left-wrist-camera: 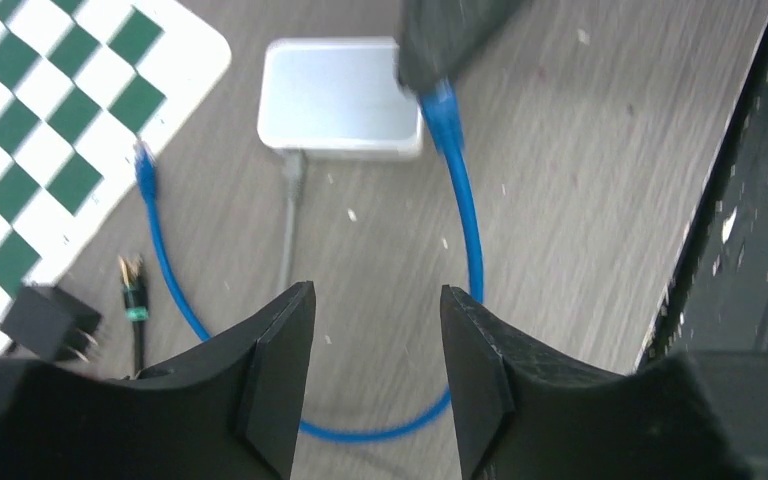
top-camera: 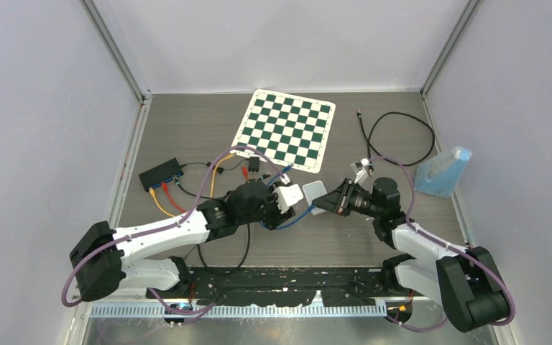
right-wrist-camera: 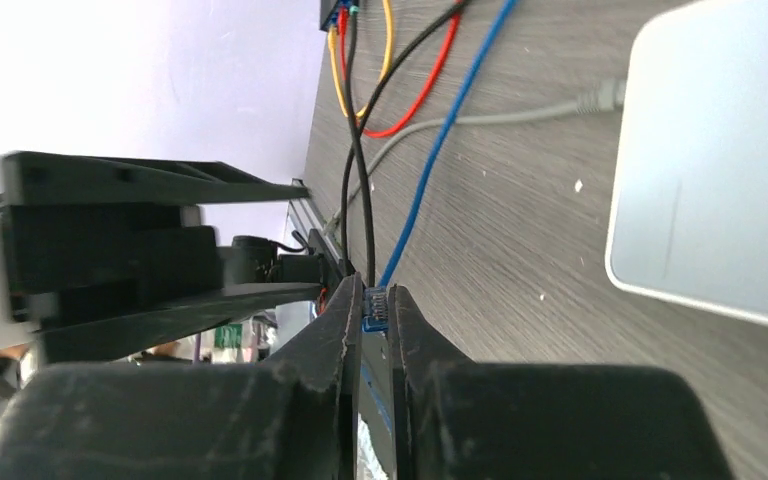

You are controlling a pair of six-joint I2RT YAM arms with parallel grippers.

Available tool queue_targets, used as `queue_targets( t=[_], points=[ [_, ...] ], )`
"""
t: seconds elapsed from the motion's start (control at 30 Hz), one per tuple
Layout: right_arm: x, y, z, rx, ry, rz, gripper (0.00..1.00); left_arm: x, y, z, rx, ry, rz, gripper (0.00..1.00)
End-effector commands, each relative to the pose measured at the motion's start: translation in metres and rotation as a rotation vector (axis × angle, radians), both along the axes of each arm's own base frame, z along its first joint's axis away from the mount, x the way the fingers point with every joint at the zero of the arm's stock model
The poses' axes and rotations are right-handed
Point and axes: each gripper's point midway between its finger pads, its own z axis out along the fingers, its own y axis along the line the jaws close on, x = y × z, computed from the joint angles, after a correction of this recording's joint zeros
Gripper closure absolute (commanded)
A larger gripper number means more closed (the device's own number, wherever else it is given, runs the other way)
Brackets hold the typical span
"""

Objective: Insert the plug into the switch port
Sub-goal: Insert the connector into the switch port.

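The blue plug on the blue cable is pinched between the tips of my right gripper, which is shut on it well above the table. In the top view the right gripper sits at the near edge of a white box. My left gripper is open with nothing between its fingers, and the cable's loop lies on the table beneath it. The left gripper hovers just left of the right one. The black switch lies far left with orange and red cables plugged in.
The blue cable's other plug lies loose beside the checkerboard. A grey cable runs from the white box. A small black adapter lies near it. A black cable and a blue bag sit at the right.
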Motion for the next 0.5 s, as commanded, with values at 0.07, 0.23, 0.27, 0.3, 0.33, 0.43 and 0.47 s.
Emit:
queue_targets(
  t=[0.07, 0.23, 0.27, 0.3, 0.33, 0.43, 0.47],
  points=[
    [0.012, 0.001, 0.022, 0.137, -0.009, -0.178, 0.94, 0.03, -0.047, 0.048, -0.112, -0.068, 0.001, 0.48],
    [0.015, -0.006, 0.016, 0.165, 0.038, -0.264, 0.92, 0.029, -0.073, 0.047, -0.157, -0.045, -0.039, 0.5],
    [0.015, -0.007, 0.017, 0.167, 0.037, -0.271, 0.92, 0.028, -0.076, 0.047, -0.168, -0.042, -0.041, 0.5],
    [0.016, -0.008, 0.016, 0.166, 0.037, -0.281, 0.92, 0.027, -0.079, 0.046, -0.176, -0.035, -0.043, 0.5],
    [0.017, -0.009, 0.016, 0.164, 0.035, -0.288, 0.92, 0.027, -0.081, 0.043, -0.178, -0.024, -0.041, 0.51],
    [0.016, -0.01, 0.018, 0.165, 0.029, -0.291, 0.92, 0.027, -0.085, 0.038, -0.168, -0.014, -0.041, 0.52],
    [0.016, -0.011, 0.017, 0.164, 0.031, -0.294, 0.92, 0.028, -0.086, 0.037, -0.164, -0.017, -0.035, 0.53]
  ],
)
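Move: The blue plug in the right fingertips is about 8 cm to the left gripper's right and 2 cm ahead, roughly level with it. The white box lies on the table some 9 cm to the left gripper's right, 5 cm ahead and about 11 cm below. The blue cable's loose end is about 14 cm ahead of that gripper, 1 cm to its left and 12 cm below. For the right hand, the plug sits right at the fingertips, 1 cm to its left. Bring the left gripper, fingers still half open, about 7 cm towards the blue plug: mainly to the right, with a little forward, arching up some 3 cm before sinking partway again, so the fingers come up just short of the plug's boot. Keep the plug pinched in the right fingers; dip that hand about 1 cm and bring it back up while turning it clockwise some 15 degrees. ##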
